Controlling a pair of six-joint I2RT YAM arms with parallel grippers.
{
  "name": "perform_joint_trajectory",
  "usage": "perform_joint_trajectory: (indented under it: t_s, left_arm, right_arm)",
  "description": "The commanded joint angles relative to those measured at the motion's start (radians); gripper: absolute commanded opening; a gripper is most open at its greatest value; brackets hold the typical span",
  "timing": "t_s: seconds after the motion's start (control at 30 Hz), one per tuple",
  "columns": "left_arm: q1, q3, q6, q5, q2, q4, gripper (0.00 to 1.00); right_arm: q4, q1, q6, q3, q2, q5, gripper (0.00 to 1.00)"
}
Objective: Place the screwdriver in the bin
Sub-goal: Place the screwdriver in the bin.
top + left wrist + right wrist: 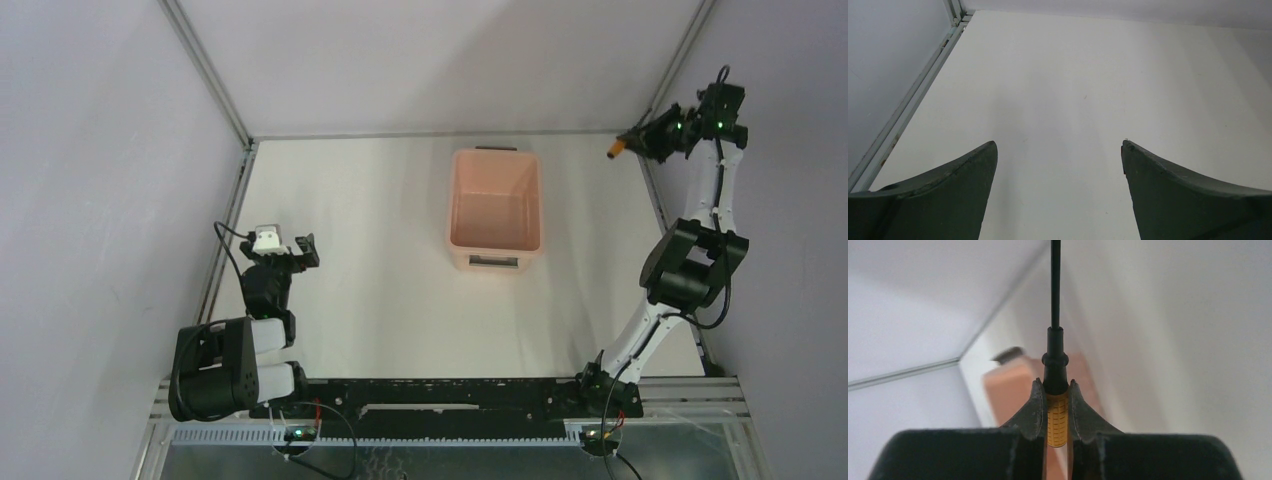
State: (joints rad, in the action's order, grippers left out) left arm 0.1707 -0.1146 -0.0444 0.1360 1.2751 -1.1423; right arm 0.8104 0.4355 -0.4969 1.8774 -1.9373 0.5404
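The screwdriver (1057,419) has an orange ribbed handle and a thin black shaft that points toward the camera. My right gripper (1054,385) is shut on the handle. In the top view the right gripper (632,144) is raised at the far right corner, with the orange handle (617,152) showing at its tip, right of the bin. The pale pink bin (495,210) stands on the table at the back centre and looks empty. It shows blurred behind the fingers in the right wrist view (1010,385). My left gripper (298,250) is open and empty at the left, over bare table (1059,145).
Metal frame rails run along the table's left edge (228,235) and right edge (660,210), with grey walls behind them. The left rail also shows in the left wrist view (913,100). The arm bases sit on a black bar (430,395) at the near edge.
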Motion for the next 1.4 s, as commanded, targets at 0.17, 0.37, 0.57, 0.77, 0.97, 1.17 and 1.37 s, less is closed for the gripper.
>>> perform_joint_trajectory:
  t_s: [0.17, 0.37, 0.57, 0.77, 0.97, 1.17, 1.37]
  left_arm:
    - [0.002, -0.023, 0.006, 0.008, -0.013, -0.029, 0.98]
    - [0.001, -0.023, 0.006, 0.009, -0.011, -0.029, 0.98]
    - [-0.002, -0.024, 0.007, 0.006, -0.013, -0.029, 0.98]
    - [-0.005, -0.024, 0.008, 0.001, -0.013, -0.03, 0.98]
    - [-0.007, -0.024, 0.01, -0.003, -0.013, -0.03, 0.98]
    - [-0.012, -0.027, 0.012, -0.015, -0.011, -0.027, 0.98]
    - [-0.014, -0.027, 0.012, -0.016, -0.011, -0.026, 0.98]
  right_arm:
    - [-0.002, -0.185, -0.277, 0.387, -0.012, 0.122, 0.0]
    - [0.062, -0.397, -0.261, 0.424, 0.006, -0.066, 0.0]
    - [0.188, -0.636, -0.12, 0.351, -0.001, -0.368, 0.0]
    - [0.221, -0.748, -0.046, 0.143, 0.007, -0.534, 0.0]
    - [0.091, -0.773, -0.014, -0.141, 0.042, -0.532, 0.0]
    - [0.042, -0.791, 0.019, -0.213, -0.051, -0.532, 0.0]
    - [-0.002, -0.799, 0.044, -0.218, -0.122, -0.54, 0.0]
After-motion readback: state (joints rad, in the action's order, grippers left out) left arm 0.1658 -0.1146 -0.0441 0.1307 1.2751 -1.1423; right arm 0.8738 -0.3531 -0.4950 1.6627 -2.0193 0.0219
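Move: I already hold the screwdriver by its handle in my right hand, out over the far right of the table. The bin's middle is some 27 cm to my left, about 4 cm back towards me and roughly 15 cm lower; its right rim comes first, about 16 cm to the left, 4 cm back and 9 cm below. From my idle left hand the bin lies about 49 cm to the right, 10 cm ahead and 5 cm below. My right hand swings the screwdriver in an arc: up about 16 cm and left nearly 30 cm, clearing the bin's right rim, then some 30 cm down between the bin's walls while drawing back overall. My wrist turns about 30 degrees counter-clockwise and, after first tilting up, ends tipped farther down; my fingers keep their grip on the handle. ##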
